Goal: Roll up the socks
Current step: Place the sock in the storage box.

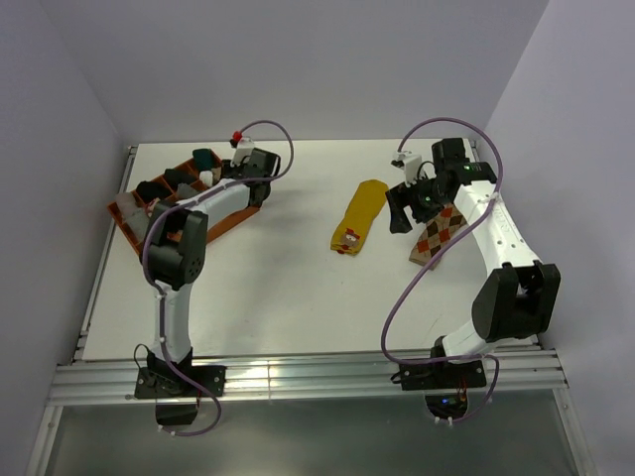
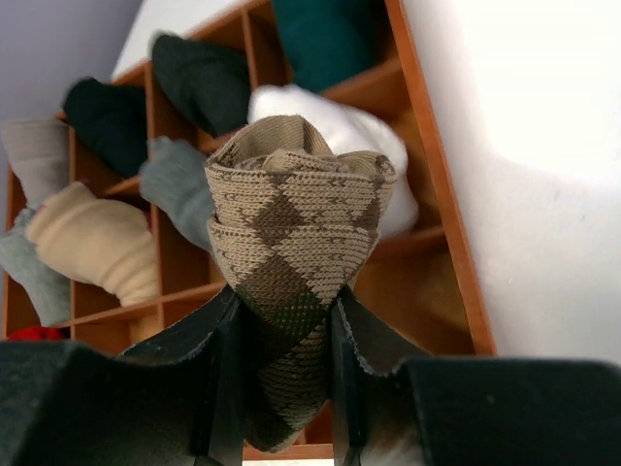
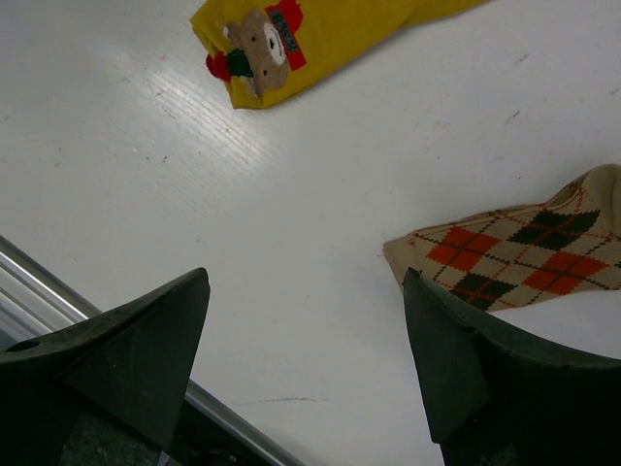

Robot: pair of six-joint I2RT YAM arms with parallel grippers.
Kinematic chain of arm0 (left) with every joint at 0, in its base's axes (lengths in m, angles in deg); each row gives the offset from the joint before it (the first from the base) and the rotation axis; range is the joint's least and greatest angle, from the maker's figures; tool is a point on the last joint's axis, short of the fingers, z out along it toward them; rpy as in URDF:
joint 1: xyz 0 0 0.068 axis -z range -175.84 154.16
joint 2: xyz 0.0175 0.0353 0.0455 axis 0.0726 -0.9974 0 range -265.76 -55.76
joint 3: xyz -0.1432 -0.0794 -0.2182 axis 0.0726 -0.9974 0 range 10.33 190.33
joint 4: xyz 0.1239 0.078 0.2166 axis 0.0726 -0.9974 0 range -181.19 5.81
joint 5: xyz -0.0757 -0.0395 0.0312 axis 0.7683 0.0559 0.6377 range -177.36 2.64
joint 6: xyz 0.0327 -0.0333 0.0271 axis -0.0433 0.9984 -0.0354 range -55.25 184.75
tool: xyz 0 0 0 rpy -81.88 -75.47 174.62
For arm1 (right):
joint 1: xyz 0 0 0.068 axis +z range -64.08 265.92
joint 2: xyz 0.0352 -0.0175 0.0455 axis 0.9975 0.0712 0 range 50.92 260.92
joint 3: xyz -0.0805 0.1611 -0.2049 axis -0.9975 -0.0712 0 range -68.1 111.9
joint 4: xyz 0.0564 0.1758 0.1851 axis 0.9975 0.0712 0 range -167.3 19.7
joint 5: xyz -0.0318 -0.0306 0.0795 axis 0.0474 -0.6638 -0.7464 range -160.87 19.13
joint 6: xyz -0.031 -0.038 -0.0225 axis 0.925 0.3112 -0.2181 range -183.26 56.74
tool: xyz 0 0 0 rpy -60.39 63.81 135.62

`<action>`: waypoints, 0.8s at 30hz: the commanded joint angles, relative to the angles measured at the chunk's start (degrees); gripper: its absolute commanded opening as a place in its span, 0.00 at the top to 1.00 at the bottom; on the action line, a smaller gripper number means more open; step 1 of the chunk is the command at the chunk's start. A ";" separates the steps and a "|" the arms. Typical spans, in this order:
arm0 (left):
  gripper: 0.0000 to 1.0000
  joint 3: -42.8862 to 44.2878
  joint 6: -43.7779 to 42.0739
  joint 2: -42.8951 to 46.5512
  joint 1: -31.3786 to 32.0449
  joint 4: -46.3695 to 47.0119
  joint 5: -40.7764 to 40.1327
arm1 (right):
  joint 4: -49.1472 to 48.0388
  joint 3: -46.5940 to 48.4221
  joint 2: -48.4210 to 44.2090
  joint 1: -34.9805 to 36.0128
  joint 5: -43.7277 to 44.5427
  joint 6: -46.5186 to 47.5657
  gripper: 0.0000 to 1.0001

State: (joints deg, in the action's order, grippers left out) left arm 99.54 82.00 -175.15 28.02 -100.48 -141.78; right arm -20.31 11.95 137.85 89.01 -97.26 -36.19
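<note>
A rolled brown-and-cream argyle sock (image 2: 296,223) is clamped between the fingers of my left gripper (image 2: 286,388), which is shut on it. It hangs just above the compartments of the orange wooden organizer (image 2: 439,184). In the top view the left gripper (image 1: 248,193) sits over the organizer's right end (image 1: 226,226). A mustard yellow sock (image 1: 359,216) with a small red bear label (image 3: 257,44) lies flat mid-table. The orange-brown-cream argyle sock (image 1: 440,233) lies flat to its right. My right gripper (image 1: 410,206) hovers open between them, its jaws wide apart with nothing in them (image 3: 306,282), and the argyle sock's end (image 3: 514,257) lies beside its right finger.
The organizer's compartments hold small bundles: teal (image 2: 325,39), white (image 2: 349,126), grey (image 2: 179,180), black (image 2: 109,115), dark grey (image 2: 199,78) and beige (image 2: 97,243). A metal rail (image 1: 298,377) runs along the table's near edge. White walls close in the left, back and right sides.
</note>
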 commanded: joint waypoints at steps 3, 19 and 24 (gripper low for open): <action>1.00 3.34 0.14 -1.80 1.98 -4.70 -1.14 | -1.53 1.95 0.43 -0.28 -0.33 -0.18 0.12; 1.00 5.36 0.76 -6.91 2.42 -9.99 13.45 | -2.15 -0.51 -0.19 -0.37 -0.33 -0.26 0.12; 1.00 4.05 0.67 -5.77 1.90 -8.93 18.20 | -2.76 -1.13 -0.54 -0.37 0.20 -0.35 0.12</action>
State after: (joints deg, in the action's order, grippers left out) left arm 103.60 81.61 -180.88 29.77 -108.55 -132.75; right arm -21.23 11.14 138.42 89.01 -97.24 -36.39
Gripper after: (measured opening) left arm 0.343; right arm 0.878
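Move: Almost straight below the left hand, which already grips the rolled diamond-pattern sock, lies the box's empty corner compartment, about 3 cm to the right and 8 cm down. The white rolled sock in the next compartment lies some 6 cm ahead and 2 cm left. The grey one is about 1 cm ahead and 8 cm left, both roughly 7 cm down. From the right hand the empty compartment is some 18 cm ahead, 40 cm left and 15 cm below. Lowering the rolled sock towards the empty corner compartment, the left hand sinks about 5 cm, faster at first and then slowly, while easing some 3 cm to its right. The fingers keep their hold and tip about 10 degrees further down, with a slight clockwise turn. ##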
